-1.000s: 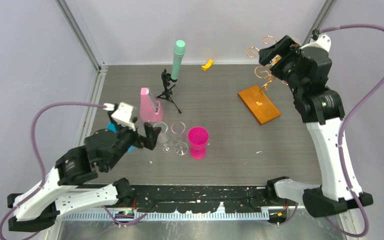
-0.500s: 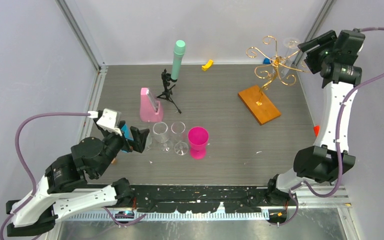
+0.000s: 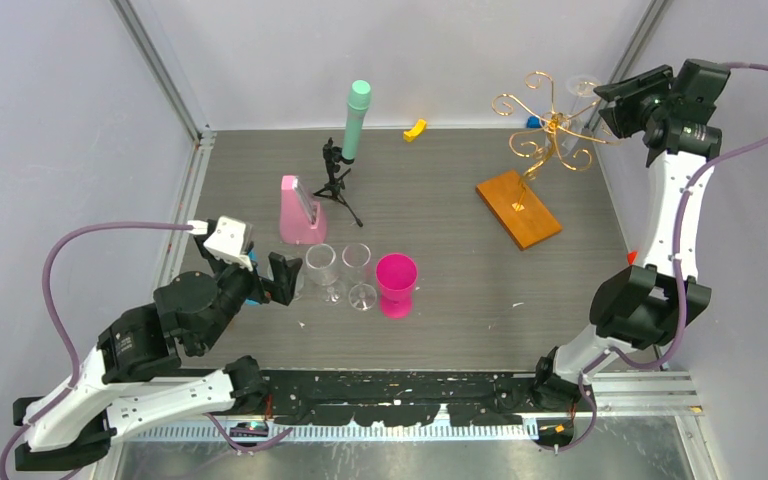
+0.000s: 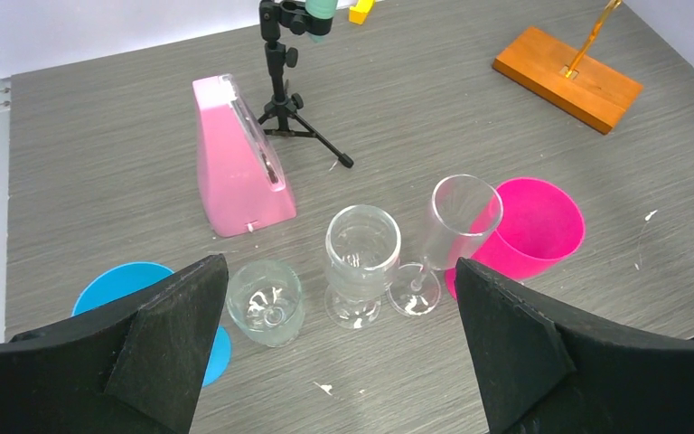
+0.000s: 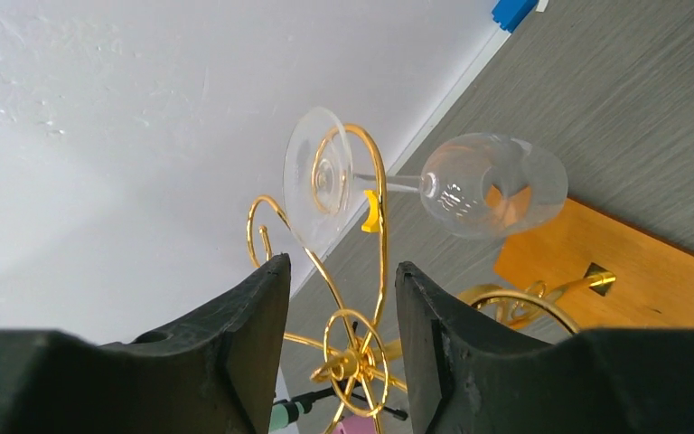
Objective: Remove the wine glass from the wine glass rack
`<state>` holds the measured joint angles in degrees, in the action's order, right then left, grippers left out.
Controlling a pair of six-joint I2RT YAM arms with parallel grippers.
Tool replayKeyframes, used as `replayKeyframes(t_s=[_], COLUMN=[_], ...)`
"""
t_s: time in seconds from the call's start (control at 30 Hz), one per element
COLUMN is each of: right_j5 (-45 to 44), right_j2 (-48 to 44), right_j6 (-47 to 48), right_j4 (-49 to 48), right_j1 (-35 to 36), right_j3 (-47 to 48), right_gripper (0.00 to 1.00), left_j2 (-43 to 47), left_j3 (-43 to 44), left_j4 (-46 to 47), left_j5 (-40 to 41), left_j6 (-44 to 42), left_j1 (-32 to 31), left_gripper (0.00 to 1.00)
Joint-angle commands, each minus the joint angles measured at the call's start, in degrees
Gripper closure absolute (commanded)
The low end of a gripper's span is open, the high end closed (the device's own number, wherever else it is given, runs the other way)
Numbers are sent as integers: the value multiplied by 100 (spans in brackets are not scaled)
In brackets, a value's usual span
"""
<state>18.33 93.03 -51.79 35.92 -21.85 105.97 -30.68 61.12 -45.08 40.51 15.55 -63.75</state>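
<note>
The wine glass rack (image 3: 550,130), gold wire scrolls on an orange-brown wooden base (image 3: 518,207), stands at the back right. A clear wine glass (image 3: 582,95) hangs from one scroll arm on its far right side. In the right wrist view the glass's foot (image 5: 316,176) sits in a gold curl and its bowl (image 5: 492,185) hangs free. My right gripper (image 3: 612,105) is open, raised just right of the rack, apart from the glass; its view (image 5: 343,280) frames the rack's hub (image 5: 354,348). My left gripper (image 3: 285,278) is open and empty at the front left.
Three clear glasses (image 4: 265,301) (image 4: 361,262) (image 4: 456,231) and a pink cup (image 4: 533,226) stand in front of the left gripper (image 4: 339,344). A blue disc (image 4: 126,285) lies under the left gripper; a pink wedge (image 3: 300,212), black mini tripod (image 3: 335,180) with a green microphone, and a yellow piece (image 3: 415,129) lie behind.
My right arm has swung from over the rack to its right side and come down, uncovering the rack and glass. My left gripper has drawn back a little from the clear glasses.
</note>
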Motion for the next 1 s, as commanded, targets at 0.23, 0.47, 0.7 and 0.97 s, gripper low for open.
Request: replayKeyframes(t_s=[0.23,0.47,0.7,0.97], right_j5=[164,217,502,841], right_j2=[364,568,768,855], right_j6=[-611,-753,-1008,-1163], right_j4=[-1001,-1306,-1854,-2223], right_j1=[-26,-23,-27,-27], right_j3=[260,204,33,-139], right_gripper=[57,69,75,73], left_j2=[-83,-89,-97,-66], left_j3=[17,37,58,58], left_j4=[208,193,145,77], left_j5=[233,247,252,262], left_j6=[-245,-229,-194,-128], left_j1=[4,3,3,2], left_gripper=[0,0,0,0])
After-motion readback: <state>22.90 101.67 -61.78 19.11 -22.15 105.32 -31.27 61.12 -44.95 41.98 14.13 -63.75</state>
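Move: The last clear wine glass hangs upside down from the rack's far-right hook. Its foot is about 7 cm ahead of the right hand, 2 cm left and level with the hand, so the glass's middle is roughly 9 cm lower. The rack's hub stands about 8 cm left, 1 cm back and a few centimetres below the right hand. From the left hand the glass is some 36 cm ahead, 63 cm right and slightly lower. Forward, some 6 cm with barely any sideways drift, the right hand reaches towards the hanging glass's foot, rolled so that one finger goes above the disc and the other below. On the way the fingers narrow from about half open to a quarter, and the hand tips up and rolls by several degrees. A firm pinch can't be seen. ##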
